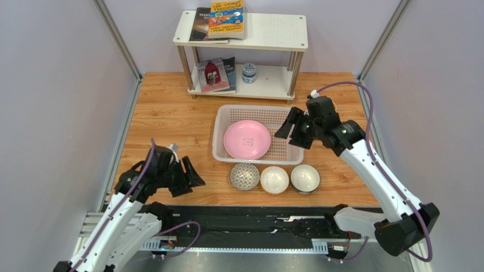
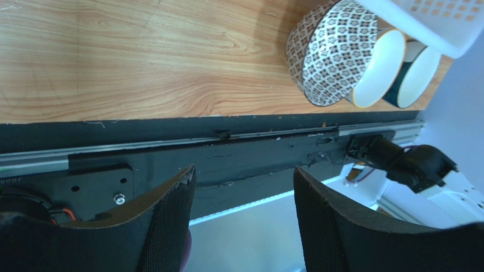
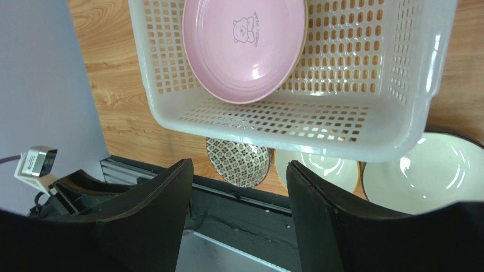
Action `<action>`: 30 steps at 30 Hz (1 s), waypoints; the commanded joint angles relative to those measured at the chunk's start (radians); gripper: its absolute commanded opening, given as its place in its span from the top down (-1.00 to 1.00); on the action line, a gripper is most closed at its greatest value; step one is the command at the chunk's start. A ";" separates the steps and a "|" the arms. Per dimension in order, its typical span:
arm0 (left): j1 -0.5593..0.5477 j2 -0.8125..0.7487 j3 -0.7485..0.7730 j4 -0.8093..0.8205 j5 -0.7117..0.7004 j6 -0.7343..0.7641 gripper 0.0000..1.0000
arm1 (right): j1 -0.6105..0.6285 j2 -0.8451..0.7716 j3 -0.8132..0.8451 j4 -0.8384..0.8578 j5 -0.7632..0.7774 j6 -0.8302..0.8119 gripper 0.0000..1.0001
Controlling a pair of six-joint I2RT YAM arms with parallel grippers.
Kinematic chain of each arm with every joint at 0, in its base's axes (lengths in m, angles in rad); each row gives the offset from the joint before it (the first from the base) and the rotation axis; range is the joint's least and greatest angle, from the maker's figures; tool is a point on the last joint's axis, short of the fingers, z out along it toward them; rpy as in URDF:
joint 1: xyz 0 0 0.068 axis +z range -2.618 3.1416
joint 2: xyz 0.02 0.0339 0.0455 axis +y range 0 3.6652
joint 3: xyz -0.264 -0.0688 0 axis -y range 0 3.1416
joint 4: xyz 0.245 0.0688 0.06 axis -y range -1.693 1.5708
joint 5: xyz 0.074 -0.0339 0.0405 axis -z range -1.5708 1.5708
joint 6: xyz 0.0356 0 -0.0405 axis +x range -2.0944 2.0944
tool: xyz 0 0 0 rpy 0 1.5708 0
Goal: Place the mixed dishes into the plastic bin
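The white plastic bin (image 1: 218, 133) sits in the middle of the wooden table, and the pink plate (image 1: 247, 140) lies flat inside it. In front of the bin stand a grey patterned bowl (image 1: 245, 176), a white bowl (image 1: 274, 179) and a second white bowl with a dark outside (image 1: 305, 178), in a row. My right gripper (image 1: 288, 131) hovers open and empty over the bin's right end. From that wrist I see the plate (image 3: 244, 48), the bin wall (image 3: 284, 122) and the patterned bowl (image 3: 230, 156) beyond the gripper (image 3: 238, 164). My left gripper (image 1: 190, 180) is open and empty, left of the bowls, over the table's near edge (image 2: 243, 170).
A white two-tier shelf (image 1: 295, 42) stands at the back with books on both tiers and a small blue-white jar (image 1: 249, 72) on the lower one. A black rail (image 1: 255, 226) runs along the near edge. Grey walls close in both sides.
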 commanded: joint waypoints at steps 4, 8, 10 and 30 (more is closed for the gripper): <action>-0.219 0.296 0.040 0.255 -0.166 -0.121 -0.39 | 0.025 -0.094 -0.068 -0.064 -0.015 0.010 -0.32; -0.261 0.467 0.089 0.366 -0.149 -0.123 -0.40 | 0.033 -0.128 -0.061 -0.095 -0.012 0.007 -0.33; -0.281 0.540 0.131 0.376 -0.158 -0.114 -0.40 | 0.034 -0.145 -0.053 -0.103 -0.002 -0.005 -0.33; -0.485 0.835 0.135 0.501 -0.309 -0.203 -0.35 | 0.034 -0.200 -0.114 -0.070 -0.012 0.015 -0.32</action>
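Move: The patterned bowl lies about 18 cm to the left hand's right, 6 cm farther out and some 11 cm lower. The white bowl sits 10 cm right of the patterned one, about level with it; the bin's middle is about 21 cm ahead of the left hand, 25 cm right and 10 cm lower. From the right hand the patterned bowl is some 14 cm left, 8 cm back and 20 cm down; the dark-rimmed bowl is 7 cm right, 8 cm back and 20 cm down. The patterned bowl is approached from its left by the left hand, which swings about 12 cm right while sinking 9 cm and going forward past the bin's near left corner, then easing back slightly as it drops. It rolls some 15 degrees, left side rising, and turns a little clockwise, fingers staying open; contact with the rim can't be seen. The empty right hand draws back about 5 cm from above the bin, open. ##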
